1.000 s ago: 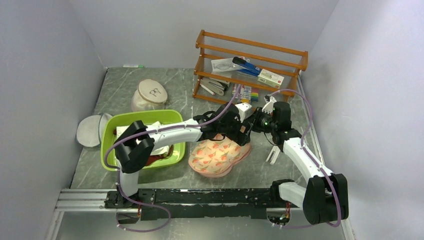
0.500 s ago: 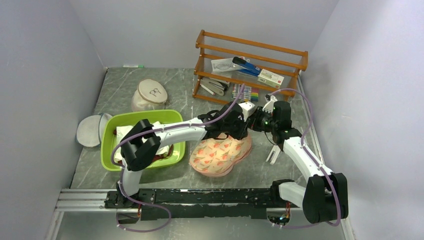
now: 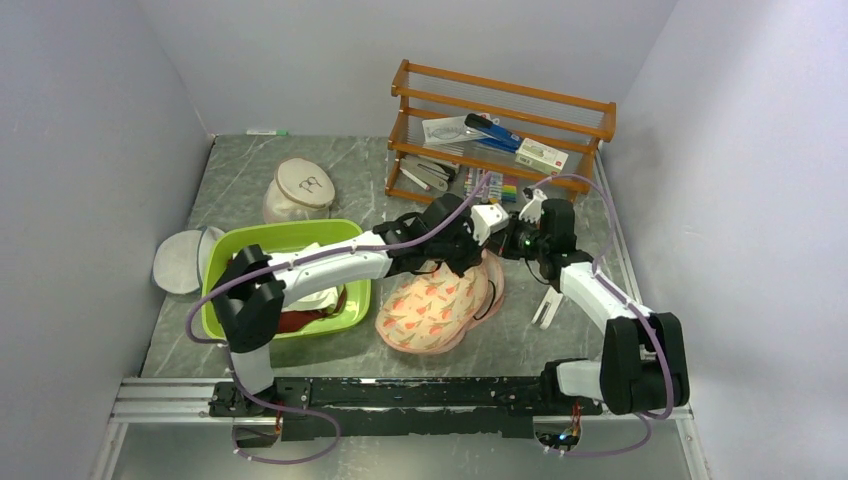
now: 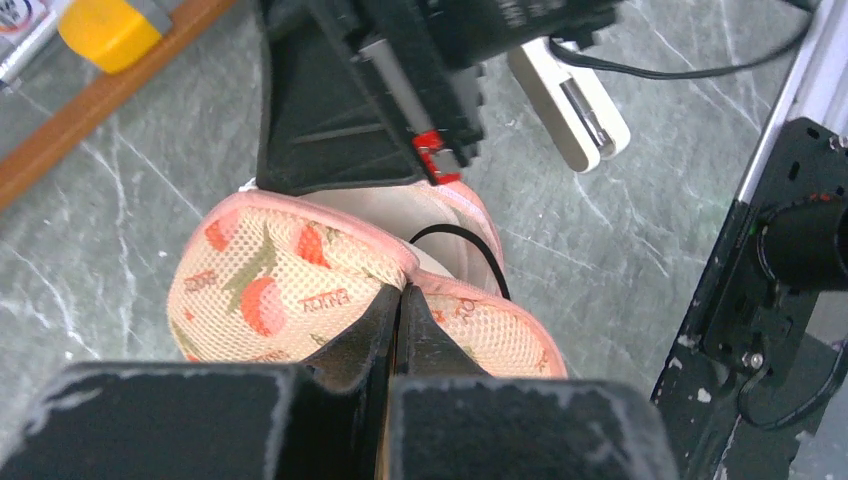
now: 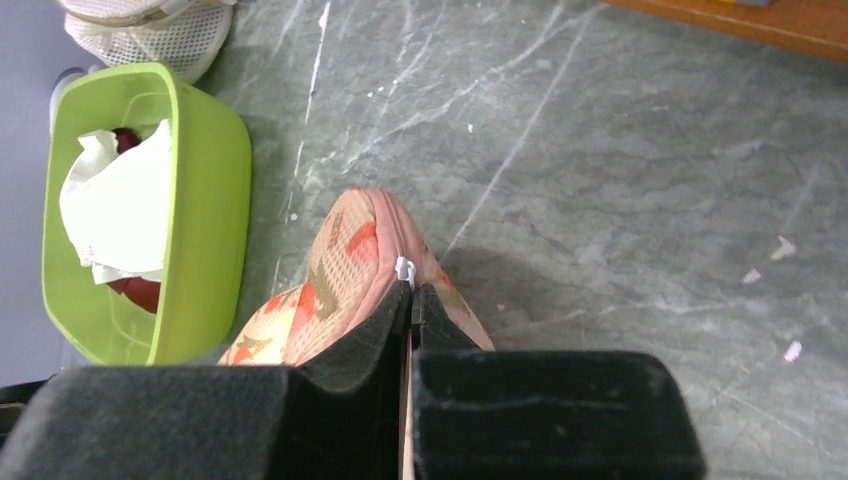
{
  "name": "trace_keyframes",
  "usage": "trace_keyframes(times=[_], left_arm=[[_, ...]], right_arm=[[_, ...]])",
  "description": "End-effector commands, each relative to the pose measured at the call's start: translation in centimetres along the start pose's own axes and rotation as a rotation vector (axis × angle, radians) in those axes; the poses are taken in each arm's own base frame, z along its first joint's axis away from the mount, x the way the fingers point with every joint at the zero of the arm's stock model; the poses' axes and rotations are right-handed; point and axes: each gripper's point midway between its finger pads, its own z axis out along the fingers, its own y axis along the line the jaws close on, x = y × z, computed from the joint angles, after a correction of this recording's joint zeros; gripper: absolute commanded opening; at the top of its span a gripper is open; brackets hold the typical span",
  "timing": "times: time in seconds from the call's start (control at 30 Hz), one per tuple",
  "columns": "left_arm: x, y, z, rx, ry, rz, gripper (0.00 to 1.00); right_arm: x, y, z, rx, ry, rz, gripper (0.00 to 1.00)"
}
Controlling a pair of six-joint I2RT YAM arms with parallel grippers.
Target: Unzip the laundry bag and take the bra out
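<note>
The peach-pink laundry bag point(image 3: 432, 308) with red-orange prints lies on the grey table right of the basin, its far end raised. My left gripper point(image 4: 400, 292) is shut on the top layer's pink rim. My right gripper point(image 5: 412, 288) is shut on the bag's edge just below the white zipper pull point(image 5: 404, 269). In the top view the two grippers, left point(image 3: 478, 262) and right point(image 3: 505, 248), meet over the bag's far end. The seam gapes there, showing a pale lining point(image 4: 400, 205) and a thin black strap loop point(image 4: 478, 248). The rest of the bra is hidden inside.
A green basin point(image 3: 215, 290) holding white and red cloth stands left of the bag. Behind are a round white mesh bag point(image 3: 300, 188), a flat grey-white disc bag point(image 3: 180, 262) and a wooden rack point(image 3: 500, 130). A white stapler-like item point(image 3: 546, 308) lies right of the bag.
My left gripper has gone from open to shut on the bag's rim. The bag's far end has lifted and gaped open, and the black loop now shows. My right arm has shifted slightly.
</note>
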Motion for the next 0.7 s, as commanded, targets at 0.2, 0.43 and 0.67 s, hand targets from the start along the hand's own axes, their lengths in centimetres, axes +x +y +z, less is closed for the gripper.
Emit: trace_keyframes(times=[0.2,0.43,0.67], left_arm=[[-4.9,-3.3,-3.4,0.128,-0.099,0.156,0.07],[-5.8,-2.6,-5.7,0.133,-0.161,0.123,0.07],[-7.2,2.0,-8.4,0.179,-0.209,-0.097,0.07]], right_arm=[[-3.5,0.4,2.1,-0.07,-0.121,-0.039,0.0],[-3.7,-1.5,2.4,0.004,-0.136,0.017,0.0],[-2.4,-1.8,1.1,0.033,-0.087,-0.006,0.0]])
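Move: The bra, partly showing in the bag's mouth, lies about 3 cm back and 2 cm right of the left hand, 7 cm below; the laundry bag's body is about 8 cm back and 6 cm left. From the right hand the bra is about 7 cm back, 3 cm left and 5 cm below; the yellow block is about 8 cm ahead of that hand, level sideways, and the white clip 10 cm back and 12 cm right. The left hand, still pinching the flap's edge, lifts it 5 cm and leftward; the right keeps hold, easing forward. ##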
